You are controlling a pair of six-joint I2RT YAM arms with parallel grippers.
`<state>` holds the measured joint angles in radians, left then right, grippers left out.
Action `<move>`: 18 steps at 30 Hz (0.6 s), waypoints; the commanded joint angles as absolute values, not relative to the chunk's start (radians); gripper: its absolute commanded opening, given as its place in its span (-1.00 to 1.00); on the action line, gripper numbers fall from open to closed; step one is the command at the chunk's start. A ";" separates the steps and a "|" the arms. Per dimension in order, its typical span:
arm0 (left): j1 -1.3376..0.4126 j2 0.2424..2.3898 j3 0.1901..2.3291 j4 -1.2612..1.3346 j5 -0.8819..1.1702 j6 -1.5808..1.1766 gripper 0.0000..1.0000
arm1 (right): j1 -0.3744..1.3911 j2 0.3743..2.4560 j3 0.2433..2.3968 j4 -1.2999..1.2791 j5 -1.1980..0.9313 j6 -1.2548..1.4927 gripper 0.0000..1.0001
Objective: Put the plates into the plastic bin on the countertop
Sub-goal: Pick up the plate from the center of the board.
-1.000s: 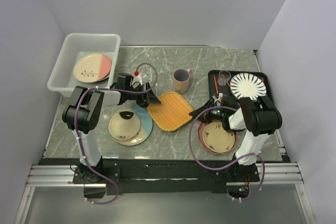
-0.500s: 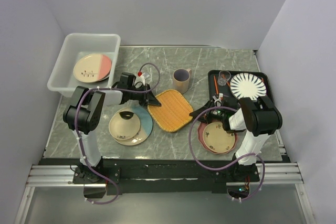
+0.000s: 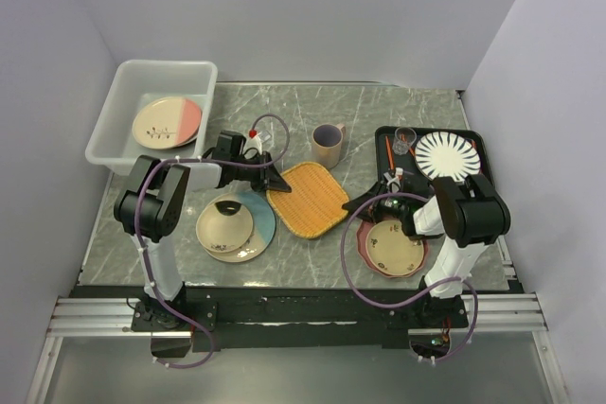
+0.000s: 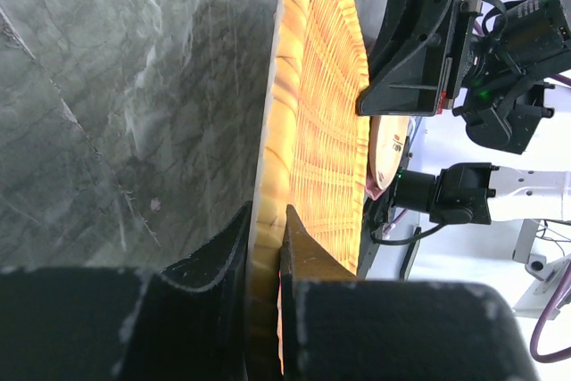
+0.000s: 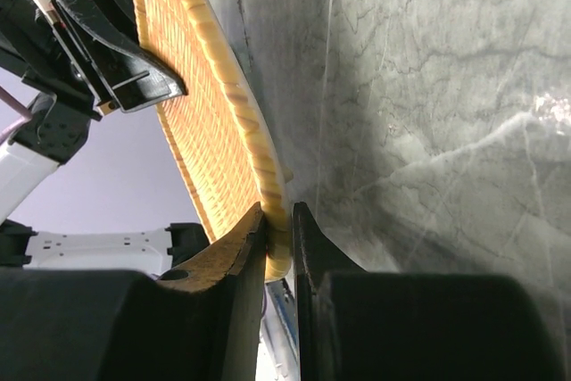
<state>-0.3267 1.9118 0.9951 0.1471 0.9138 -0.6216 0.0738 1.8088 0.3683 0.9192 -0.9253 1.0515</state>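
Observation:
Both grippers hold an orange woven square tray (image 3: 307,199) lying mid-countertop (image 3: 379,106). My left gripper (image 3: 275,180) is shut on its left rim (image 4: 268,216). On the opposite rim my right gripper (image 3: 356,203) is shut (image 5: 278,216). The woven tray fills part of both wrist views (image 4: 321,86) (image 5: 196,104). A cream-and-pink plate (image 3: 167,122) lies inside the plastic bin (image 3: 123,82) at the back left. Cream plates sit stacked on a light-blue plate (image 3: 258,222) in front of the left arm. Under the right arm, a small cream floral plate (image 3: 393,245) rests on a pink scalloped plate (image 3: 365,238).
A beige mug (image 3: 328,146) stands behind the woven tray. A black tray (image 3: 383,134) at the back right carries a white black-striped plate (image 3: 445,153), a glass (image 3: 405,139) and an orange stick. Walls close in on three sides.
My left gripper has closed onto the woven tray's left rim. The right gripper has kept its grip, and the tray has hardly moved.

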 commanded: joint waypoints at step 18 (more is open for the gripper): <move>-0.359 1.822 0.989 0.189 0.887 -0.603 -0.99 | 0.077 1.654 0.373 0.776 -0.887 0.950 0.20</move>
<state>-0.3504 1.8900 0.9947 0.1539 0.8970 -0.6174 0.0738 1.6890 0.3672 0.7803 -0.9066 0.9871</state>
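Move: The orange woven plate is pinched at both corners: its middle lies about 6 cm right and 3 cm back of the left hand, and roughly 8 cm left and 2 cm forward of the right, near finger height. The white bin waits some 28 cm left and 17 cm forward of the left hand. From that hand the mug stands about 10 cm right and 10 cm forward. The pink-rimmed plate lies about 10 cm right and 10 cm back of the right hand. The orange woven plate is kept in the left hand's unchanged pinch and eased up and to the right by less than a centimetre each way. The right fingers open from nearly shut to about half wide around its right corner, letting go, while that hand rises only about 1 cm. ##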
